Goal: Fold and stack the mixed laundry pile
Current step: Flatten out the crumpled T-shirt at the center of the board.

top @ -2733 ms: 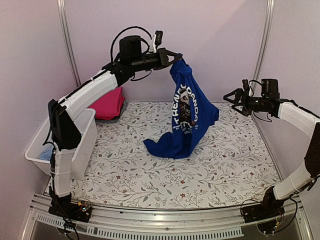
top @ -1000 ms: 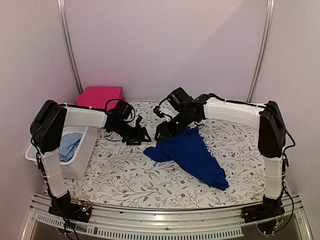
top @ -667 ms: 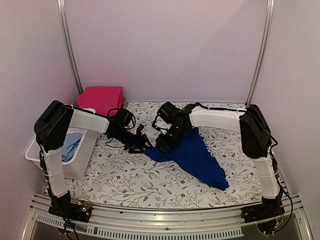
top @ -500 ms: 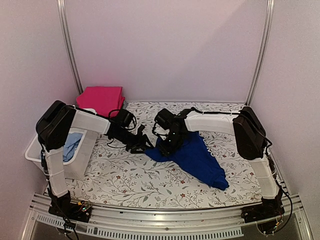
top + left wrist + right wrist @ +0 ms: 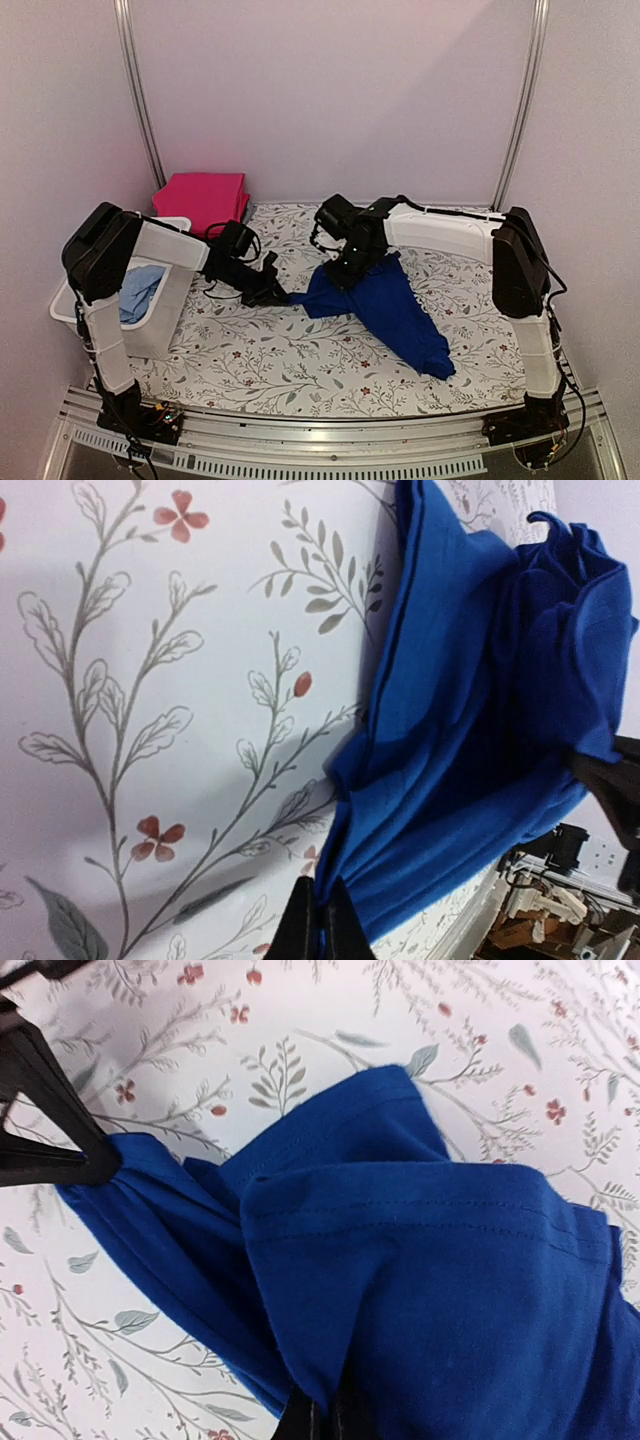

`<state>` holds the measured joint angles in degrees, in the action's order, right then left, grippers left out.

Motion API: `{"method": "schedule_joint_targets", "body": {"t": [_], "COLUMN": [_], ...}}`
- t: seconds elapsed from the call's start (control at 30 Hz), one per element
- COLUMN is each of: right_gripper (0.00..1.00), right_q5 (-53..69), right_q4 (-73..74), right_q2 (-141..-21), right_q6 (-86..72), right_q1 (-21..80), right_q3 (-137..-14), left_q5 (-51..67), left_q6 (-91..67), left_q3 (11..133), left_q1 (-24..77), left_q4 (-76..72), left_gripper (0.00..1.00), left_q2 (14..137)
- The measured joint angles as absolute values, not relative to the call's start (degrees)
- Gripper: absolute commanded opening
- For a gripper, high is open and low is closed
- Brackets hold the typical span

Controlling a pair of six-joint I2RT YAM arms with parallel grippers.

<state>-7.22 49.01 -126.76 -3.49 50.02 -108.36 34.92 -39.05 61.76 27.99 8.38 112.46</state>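
Observation:
A royal-blue garment (image 5: 390,305) lies crumpled on the flower-patterned table (image 5: 250,355), running from the middle toward the front right. My left gripper (image 5: 283,297) is low on the table, shut on the garment's left corner (image 5: 350,900). My right gripper (image 5: 346,270) is shut on a raised fold at the garment's back edge (image 5: 330,1360), just right of the left one. The right wrist view also shows the left gripper's black fingers (image 5: 60,1155) pinching that corner. A folded pink-red garment (image 5: 200,195) sits at the back left. A pale-blue cloth (image 5: 136,290) lies in the basket.
The white plastic basket (image 5: 168,310) stands at the table's left edge, under the left arm. Metal posts (image 5: 137,90) rise at the back corners against the walls. An aluminium rail (image 5: 300,432) runs along the near edge.
Both grippers have closed on the blue garment. The right one has lifted its fold a little. The left has drawn the corner slightly leftward.

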Motion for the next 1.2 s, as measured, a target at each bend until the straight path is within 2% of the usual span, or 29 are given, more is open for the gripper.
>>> {"method": "schedule_joint_targets", "body": {"t": [0.17,0.43,0.53,0.87,1.2], "right_gripper": [0.01,0.05,0.00,0.00,0.00], "right_q5": [-2.2,9.2,10.8,12.3,6.5], "right_q4": [47.7,45.5,44.8,43.1,41.9], "right_q2": [-118.1,-106.7,-100.9,-91.8,-87.1], "right_q6": [-4.5,-8.3,-9.9,-12.6,-14.5], "right_q1": [46.8,37.8,31.3,22.7,3.3], "right_q3": [-107.3,-98.0,-94.4,-85.1,-83.7], "left_q5": [34.7,31.9,28.8,23.1,14.4], "left_q6": [-39.1,-38.0,-37.6,-37.0,-36.8], "left_q3": [61.2,60.0,57.0,53.0,48.6], "left_q1": [27.5,27.2,25.8,25.4,24.9], "left_q4": [7.6,8.3,12.3,19.8,26.6], "left_gripper": [0.00,0.00,0.00,0.00,0.00], "left_q2": [109.0,101.8,101.5,97.0,82.2]}}
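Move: The right hand pinches the T-shirt low over the board's middle. The board's right edge lies about 37 cm to its right and 5 cm ahead, 8 cm below; the T-shirt's crumpled bulk centres some 9 cm right, 2 cm back and 6 cm below. The left hand holds the outlying sleeve end near board level: white bin about 33 cm left and level fore-and-aft, T-shirt bulk 20 cm right and 2 cm back, red stack 21 cm ahead and 18 cm left. Both hands keep their pinch on the blue cloth and draw it apart. The right one lifts first, then sweeps about 34 cm right towards the board's right edge, climbing 17 cm in all, easing forward and swinging some 45 degrees clockwise. The left one bobs up and down, then pulls its end left towards the white bin and slightly back, rising again at the finish. ##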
